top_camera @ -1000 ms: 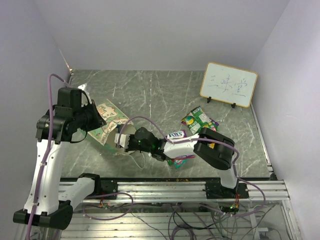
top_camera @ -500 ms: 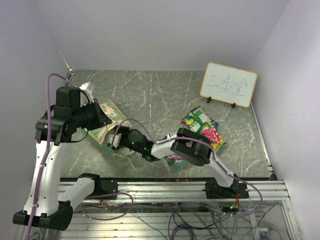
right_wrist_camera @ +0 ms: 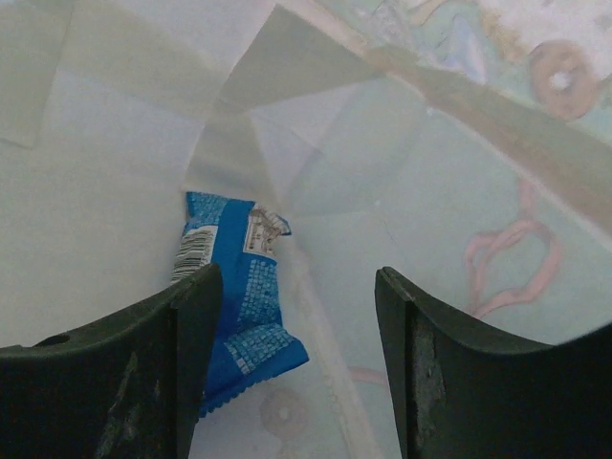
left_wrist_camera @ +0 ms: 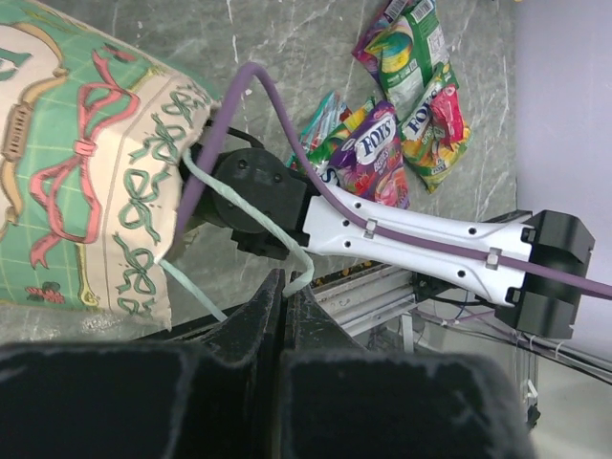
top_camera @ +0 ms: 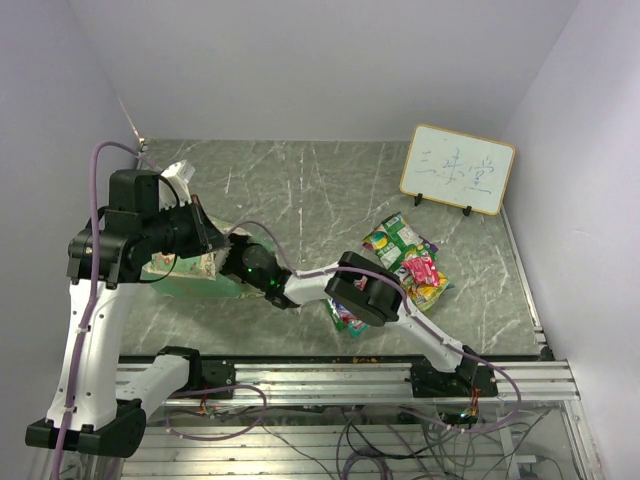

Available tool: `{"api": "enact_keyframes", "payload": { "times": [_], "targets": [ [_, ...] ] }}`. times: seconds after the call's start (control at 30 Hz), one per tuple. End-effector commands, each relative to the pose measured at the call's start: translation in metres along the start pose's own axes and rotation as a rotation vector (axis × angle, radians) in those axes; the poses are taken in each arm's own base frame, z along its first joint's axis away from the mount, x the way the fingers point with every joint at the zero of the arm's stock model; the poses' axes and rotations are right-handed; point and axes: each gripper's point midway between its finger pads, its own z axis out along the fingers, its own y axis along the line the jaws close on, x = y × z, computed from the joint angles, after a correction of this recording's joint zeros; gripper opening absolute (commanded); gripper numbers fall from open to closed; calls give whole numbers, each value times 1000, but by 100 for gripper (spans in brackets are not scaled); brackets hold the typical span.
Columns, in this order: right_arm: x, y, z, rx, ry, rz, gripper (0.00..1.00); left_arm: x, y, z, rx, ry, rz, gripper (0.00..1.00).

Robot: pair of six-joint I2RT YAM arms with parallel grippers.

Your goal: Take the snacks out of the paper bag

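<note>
The mint-green paper bag lies on its side at the left, mouth toward the right; it also shows in the left wrist view. My left gripper is shut on the bag's thin string handle and holds it up; in the top view the gripper is above the bag. My right gripper is open inside the bag, its fingers hidden in the top view. A blue snack packet lies on the cream inside, by the left finger. Several snack packets lie on the table to the right, also in the left wrist view.
A white framed whiteboard stands at the back right. The right arm stretches across the table's front from the snack pile to the bag's mouth. The aluminium rail runs along the near edge.
My right arm has reached left and gone into the bag's mouth. My left gripper has lifted the handle, and the bag has turned from lying flat to standing on its side.
</note>
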Motion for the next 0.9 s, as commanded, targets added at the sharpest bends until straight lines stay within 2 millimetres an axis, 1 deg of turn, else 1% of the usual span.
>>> {"api": "enact_keyframes", "payload": {
  "times": [0.0,0.07,0.13,0.23,0.27,0.37,0.43,0.53,0.63,0.67,0.77,0.87],
  "targets": [
    [42,19,0,-19,137,61,66,-4,-15,-11,63,-17,31,7],
    [60,30,0,-60,198,82,65,-4,-16,-10,69,-20,27,7],
    [74,35,-1,-88,258,77,62,-2,-16,-10,73,-21,19,7],
    [80,37,-2,-106,288,69,58,1,-14,-8,71,-18,5,7],
    [82,37,-1,-115,300,78,55,2,-14,-8,71,-19,4,7],
    [88,37,2,-140,330,84,36,5,-10,-8,58,-12,-2,7],
    [88,35,2,-142,327,79,25,5,-6,-8,31,-16,-6,7],
    [76,29,3,-151,294,53,9,5,5,-7,-29,-20,-12,7],
    [57,16,5,-139,251,31,0,4,22,-4,-120,-22,-35,7],
    [47,8,5,-126,234,30,0,3,28,-4,-155,-25,-42,7],
    [27,-6,-1,-109,207,40,0,1,45,-1,-253,-20,-58,7],
    [12,-11,-13,-112,198,83,0,-3,54,3,-301,-16,-67,7]
  ]
}}
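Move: The blue snack lies deep in the paper bag, about 3 cm ahead of the right hand, 5 cm to its left and 4 cm below. The bag's middle is some 7 cm left of that hand and about 1 cm back; the nearest snacks already out lie roughly 31 cm to its right and 13 cm back. From the left hand, the blue snack is around 16 cm ahead, 10 cm left and 27 cm below. Towards the blue snack in the bag, the open right gripper sinks about 3.5 cm and eases 2 cm forward, its tips dipping some 10 degrees, then shuts on the snack's near edge and begins to draw back to the right by about 1 cm. The left hand keeps its pinch on the bag's cord handle, staying nearly still before shifting about 2.5 cm left and 2 cm down. ##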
